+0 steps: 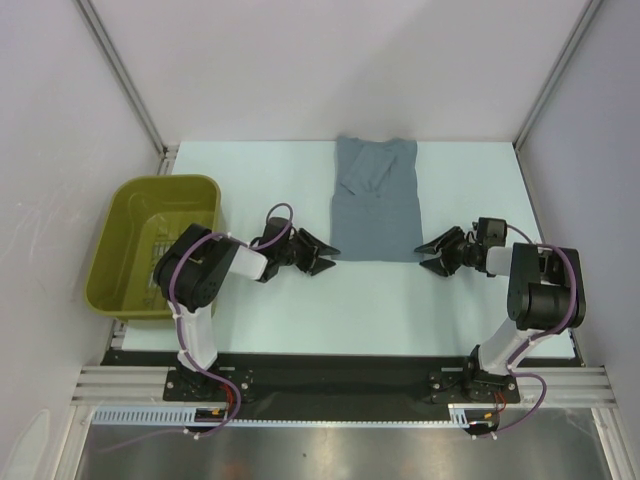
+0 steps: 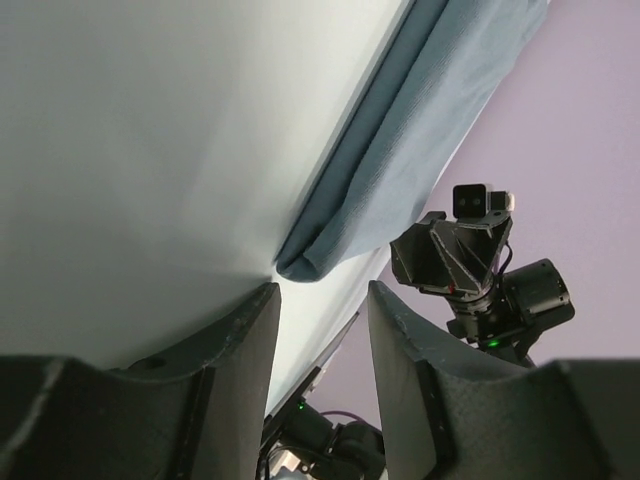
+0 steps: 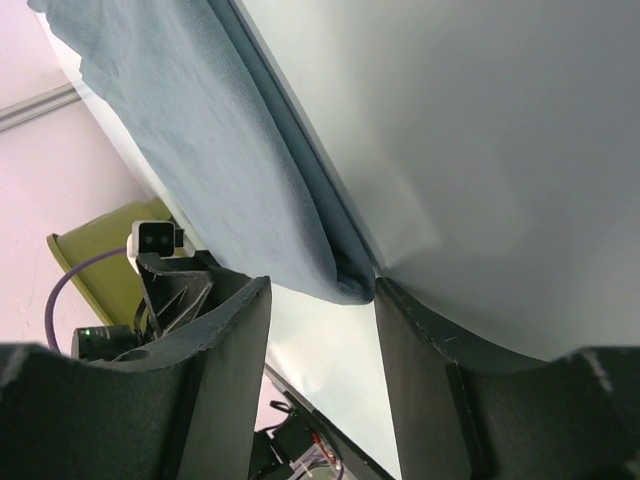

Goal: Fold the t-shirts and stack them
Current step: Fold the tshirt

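A slate blue-grey t-shirt [image 1: 375, 200] lies on the pale table, folded lengthwise into a long strip, its sleeves tucked on top at the far end. My left gripper [image 1: 322, 260] is open, low on the table just left of the shirt's near left corner [image 2: 305, 265]. My right gripper [image 1: 431, 259] is open, just right of the shirt's near right corner [image 3: 352, 288]. Neither holds cloth. Each wrist view shows the other gripper across the shirt.
An olive basket [image 1: 120, 270] stands at the table's left edge, beside the left arm. White walls enclose the table at the back and sides. The black rail runs along the near edge [image 1: 340, 370].
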You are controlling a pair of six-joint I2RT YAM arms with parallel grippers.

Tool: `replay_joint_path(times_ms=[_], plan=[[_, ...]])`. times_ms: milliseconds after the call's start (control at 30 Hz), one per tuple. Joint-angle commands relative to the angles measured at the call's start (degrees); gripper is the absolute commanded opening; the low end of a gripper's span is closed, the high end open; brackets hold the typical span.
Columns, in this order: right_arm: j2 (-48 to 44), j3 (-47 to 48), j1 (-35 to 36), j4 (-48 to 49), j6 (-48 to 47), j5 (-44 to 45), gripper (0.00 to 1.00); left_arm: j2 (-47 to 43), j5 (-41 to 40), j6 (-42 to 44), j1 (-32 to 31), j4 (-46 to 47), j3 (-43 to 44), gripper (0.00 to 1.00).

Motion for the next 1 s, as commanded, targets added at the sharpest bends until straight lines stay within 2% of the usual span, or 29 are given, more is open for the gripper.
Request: replay_joint_path(times_ms=[0,233,467,700,767,800,833,867,900,967], plan=[[2.1,-1.5,-0.2,-1.7,-1.3,8.4,0.52,1.6,-7.0,0.3,0.5,-5.7,-1.7,0.48],[3.2,-0.4,0.5,-2.1,0.8,9.3,0.49,2.6,-7.5,0.0,1.3,-5.3,-1.4,0.45],[4.1,0.4,1.7,-1.9,1.6,9.4,0.44,3.8,-7.8,-0.3,1.8,-4.2,0.0,0.36],[4.2,1.2,2.3,-2.7,1.1,9.9,0.46,4.3,-7.4,1.7,1.8,-7.5,2.7,0.4],[4.6,1.5,2.3,-2.8,0.8,9.9,0.45,5.1,-6.2,2.7,2.0,-7.2,3.1,0.33],[4.8,1.8,2.3,-3.4,0.5,10.1,0.43,5.5,-5.2,3.6,2.1,-8.6,3.8,0.27],[5.1,2.5,2.3,-3.4,-0.1,9.9,0.39,6.2,-4.5,4.8,2.2,-10.2,4.9,0.11],[5.5,2.7,2.3,-3.5,-0.4,9.8,0.27,6.7,-3.4,7.4,2.2,-12.2,7.0,0.0],[5.5,2.9,2.3,-4.0,-0.7,9.9,0.2,6.7,-3.4,8.5,2.1,-15.4,7.6,0.0],[4.6,3.2,2.3,-6.4,-1.6,10.2,0.0,4.7,-3.5,10.6,1.9,-16.1,6.6,0.0]])
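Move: The t-shirt lies flat between the grippers, its near edge towards the arms. Its near-left corner is about 2 cm ahead and 1 cm right of the left gripper; its near-right corner is some 1 cm ahead and 1 cm left of the right gripper. Both corners are about 1 cm below the fingertips. The shirt's upper end lies roughly 24 cm ahead of both grippers, about 10 cm right of the left one and 11 cm left of the right one. Ease the left gripper forward about 2.5 cm onto the shirt's near-left corner and the right gripper about 1 cm forward onto the near-right one, sinking each about 1 cm. Keep both jaws roughly half open as they creep in around the hem, then snap them nearly shut at the end to pinch the corners, wrists almost unturned. ##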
